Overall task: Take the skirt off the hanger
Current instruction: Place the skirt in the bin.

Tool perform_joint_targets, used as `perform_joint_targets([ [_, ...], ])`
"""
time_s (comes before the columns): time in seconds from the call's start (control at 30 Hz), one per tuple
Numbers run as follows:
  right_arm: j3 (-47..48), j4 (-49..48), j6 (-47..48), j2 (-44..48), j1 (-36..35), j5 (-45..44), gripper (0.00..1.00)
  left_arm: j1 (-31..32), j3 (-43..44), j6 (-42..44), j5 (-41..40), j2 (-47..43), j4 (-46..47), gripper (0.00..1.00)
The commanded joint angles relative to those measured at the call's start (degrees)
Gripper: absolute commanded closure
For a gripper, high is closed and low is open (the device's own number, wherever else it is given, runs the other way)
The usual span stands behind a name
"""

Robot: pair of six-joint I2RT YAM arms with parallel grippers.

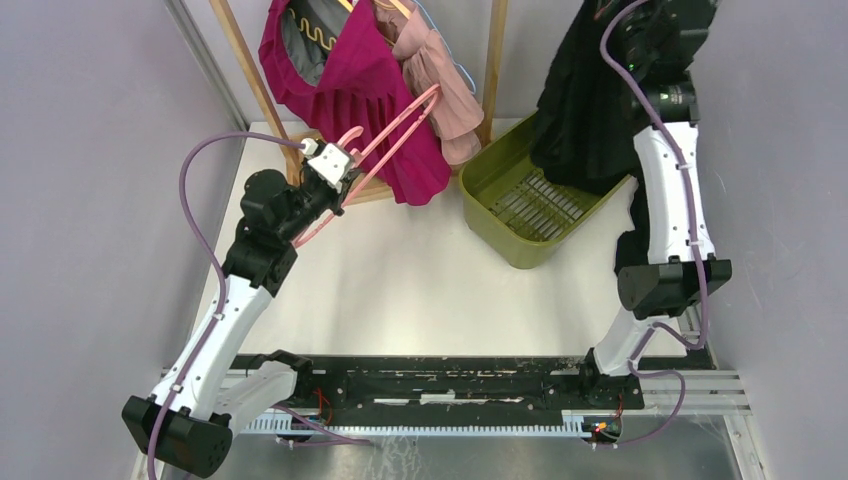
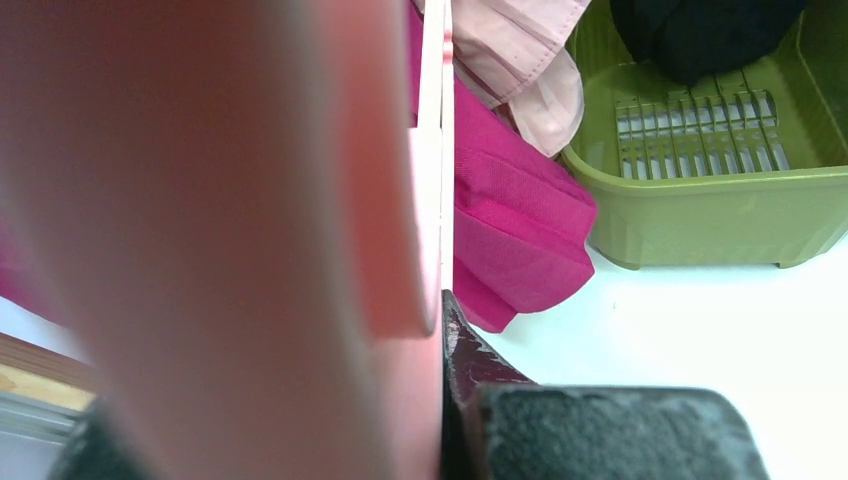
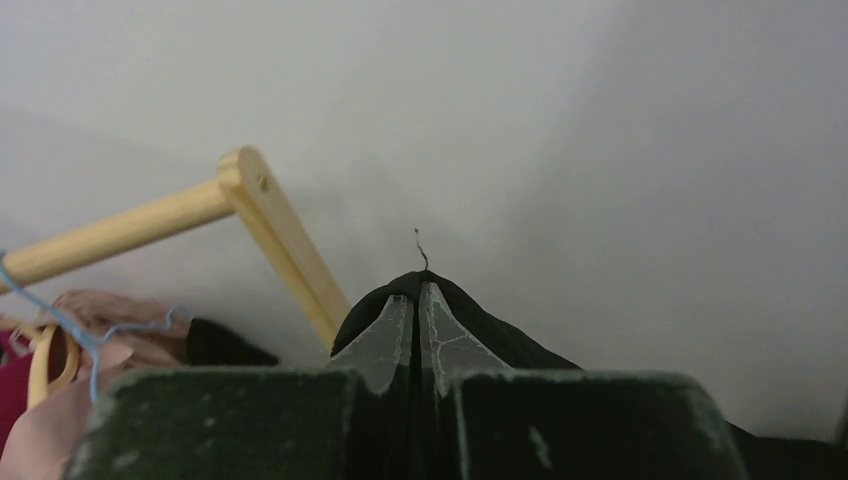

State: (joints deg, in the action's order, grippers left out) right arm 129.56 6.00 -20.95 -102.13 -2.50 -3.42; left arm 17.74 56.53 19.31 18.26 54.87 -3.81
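The black skirt (image 1: 585, 110) hangs from my right gripper (image 3: 420, 300), which is shut on a pinch of its cloth (image 3: 520, 345) high at the back right. Its lower end dips into the green basket (image 1: 500, 215). The pink hanger (image 1: 385, 140) slants bare over the table's back left, with no cloth of the skirt on it. My left gripper (image 1: 335, 170) is shut on its lower part. In the left wrist view the hanger (image 2: 300, 250) fills the left half as a blur against one dark finger (image 2: 470, 355).
A wooden rack (image 1: 250, 70) stands at the back with a magenta garment (image 1: 350, 80) and a pale pink garment (image 1: 440, 80) hanging on it, close behind the hanger. The rack's bar (image 3: 280, 240) shows left of the right gripper. Grey walls enclose the table.
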Motion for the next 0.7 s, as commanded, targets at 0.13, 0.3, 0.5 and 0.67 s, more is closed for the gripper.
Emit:
perform_joint_targets([
  [0.13, -22.95, -8.68, -0.2, 12.26, -10.21, 4.81, 0.99, 0.06, 1.08, -3.78, 0.55, 0.61, 4.24, 0.97],
  [0.3, -41.33, -11.81, 3.26, 20.54, -11.29, -3.32, 0.99, 0.19, 0.71, -3.62, 0.38, 0.16, 4.22, 0.97],
  [0.5, -50.4, -8.52, 14.35, 30.8, -11.13, -15.73, 0.99, 0.28, 0.72, -3.79, 0.69, 1.05, 4.55, 0.97],
  [0.67, -54.53, -6.19, 15.77, 33.64, -10.73, -18.37, 0.99, 0.28, 0.77, -4.28, 0.99, 2.02, 4.81, 0.97],
])
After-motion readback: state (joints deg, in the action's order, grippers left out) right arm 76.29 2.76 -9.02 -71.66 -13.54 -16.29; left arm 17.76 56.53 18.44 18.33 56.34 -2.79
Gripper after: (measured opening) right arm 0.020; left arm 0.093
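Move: The right hand holds the skirt high over the far right part of the green bin, whose middle lies roughly 50 cm below, 8 cm back and 6 cm to the left. From this hand, the rack's right post stands some 18 cm left and 7 cm ahead, and the folded black garment lies about 20 cm right, 9 cm back and 57 cm down. For the left hand, the bin is about 40 cm right, 9 cm ahead and 27 cm down. The right hand swings the hanging skirt down into the bin, sinking about 20 cm while it sweeps some 11 cm left and then swings back to the right, ending only slightly left of its start. From early in the drop it also draws back towards the base by roughly 10 cm, with its fingers tipping down about 20 degrees and still pinching the cloth, and it rises again by a couple of centimetres at the end. ##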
